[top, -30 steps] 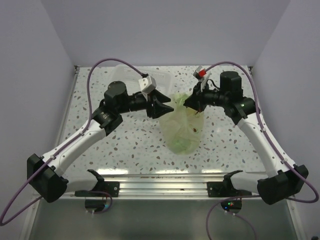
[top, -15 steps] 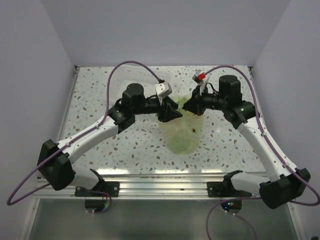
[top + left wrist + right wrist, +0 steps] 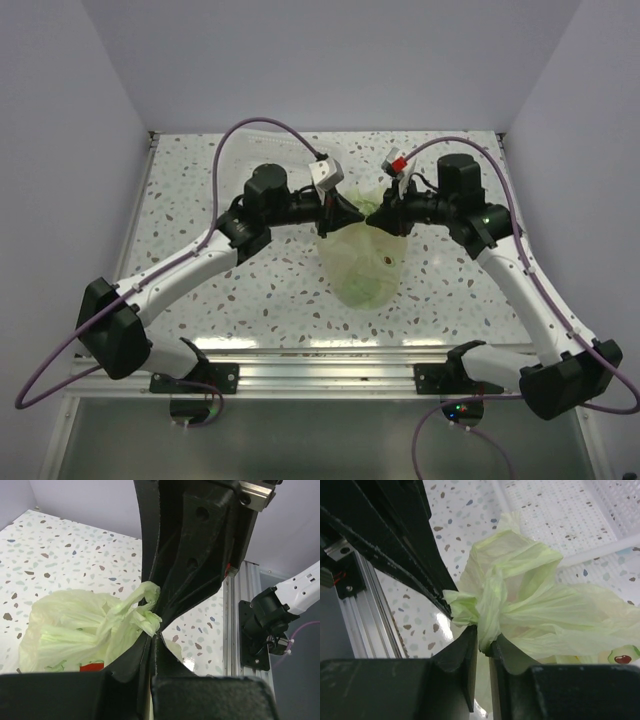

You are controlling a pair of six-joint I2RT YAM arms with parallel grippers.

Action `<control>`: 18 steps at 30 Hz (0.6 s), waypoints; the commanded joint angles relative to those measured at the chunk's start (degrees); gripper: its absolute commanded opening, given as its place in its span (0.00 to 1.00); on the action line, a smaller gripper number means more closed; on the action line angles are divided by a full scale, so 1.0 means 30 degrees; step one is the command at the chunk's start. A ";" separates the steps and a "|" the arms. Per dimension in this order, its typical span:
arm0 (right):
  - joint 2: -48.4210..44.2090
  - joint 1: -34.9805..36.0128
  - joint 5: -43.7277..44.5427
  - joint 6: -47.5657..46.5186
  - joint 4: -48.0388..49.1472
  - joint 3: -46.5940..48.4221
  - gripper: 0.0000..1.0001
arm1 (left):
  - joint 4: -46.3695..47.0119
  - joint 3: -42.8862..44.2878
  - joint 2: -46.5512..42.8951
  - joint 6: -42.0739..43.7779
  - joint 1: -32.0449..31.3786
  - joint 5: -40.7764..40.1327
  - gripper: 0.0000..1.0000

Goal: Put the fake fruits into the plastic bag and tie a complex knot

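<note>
The pale green plastic bag (image 3: 365, 268) stands in the middle of the table, its top gathered into a twisted knot (image 3: 489, 602). Both grippers meet above it. My left gripper (image 3: 349, 214) comes in from the left with its jaws pressed together on a bunched handle end (image 3: 148, 618). My right gripper (image 3: 373, 214) comes in from the right, and a green strand of the bag runs down between its narrowly parted fingers (image 3: 469, 645). Fake fruits show only as red and green patches (image 3: 91, 666) (image 3: 621, 658) through the plastic.
A clear-white mesh basket (image 3: 560, 505) lies on the speckled table behind the bag. The aluminium rail (image 3: 330, 360) with both arm bases runs along the near edge. White walls close in the left, right and back.
My left arm swung right to the bag's top and its open jaws closed on the handle end. The right gripper stayed at the knot and its jaws eased slightly apart.
</note>
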 commanded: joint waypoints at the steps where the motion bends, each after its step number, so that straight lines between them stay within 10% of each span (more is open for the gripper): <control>1: -0.0208 0.0078 -0.0043 -0.2399 -0.2489 0.1259 0.20 | 0.0795 0.0303 0.0064 0.0310 -0.0061 -0.0365 0.00; 6: 0.0085 -0.0068 0.0600 -0.3513 -0.3872 0.2286 0.45 | 0.0738 0.0303 0.0269 0.0544 -0.0061 -0.0278 0.00; 18: 0.2164 -0.2939 -0.1212 -0.1409 -0.2763 0.6062 0.60 | 0.0649 0.0157 0.0417 0.0749 -0.0061 0.0162 0.00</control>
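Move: The plastic bag's twisted handles are bunched where the two grippers meet: a strand sits in the left hand's fingertips, and the loose bunch lies right at the right hand's tips, about 1 cm to its left. The filled bag body hangs some 18 cm below the right hand and about 2 cm back. The white bin lies roughly 23 cm ahead of that hand, 20 cm to its left and 25 cm down. The bag's bunched handle comes free of the right fingers as they spread to a bit over half open; after a slight dip back, that hand draws off to the right, up and forward, about 6 cm in all, away from the left gripper. The left hand keeps its pinch on its strand, shut, sinking about 1 cm. ##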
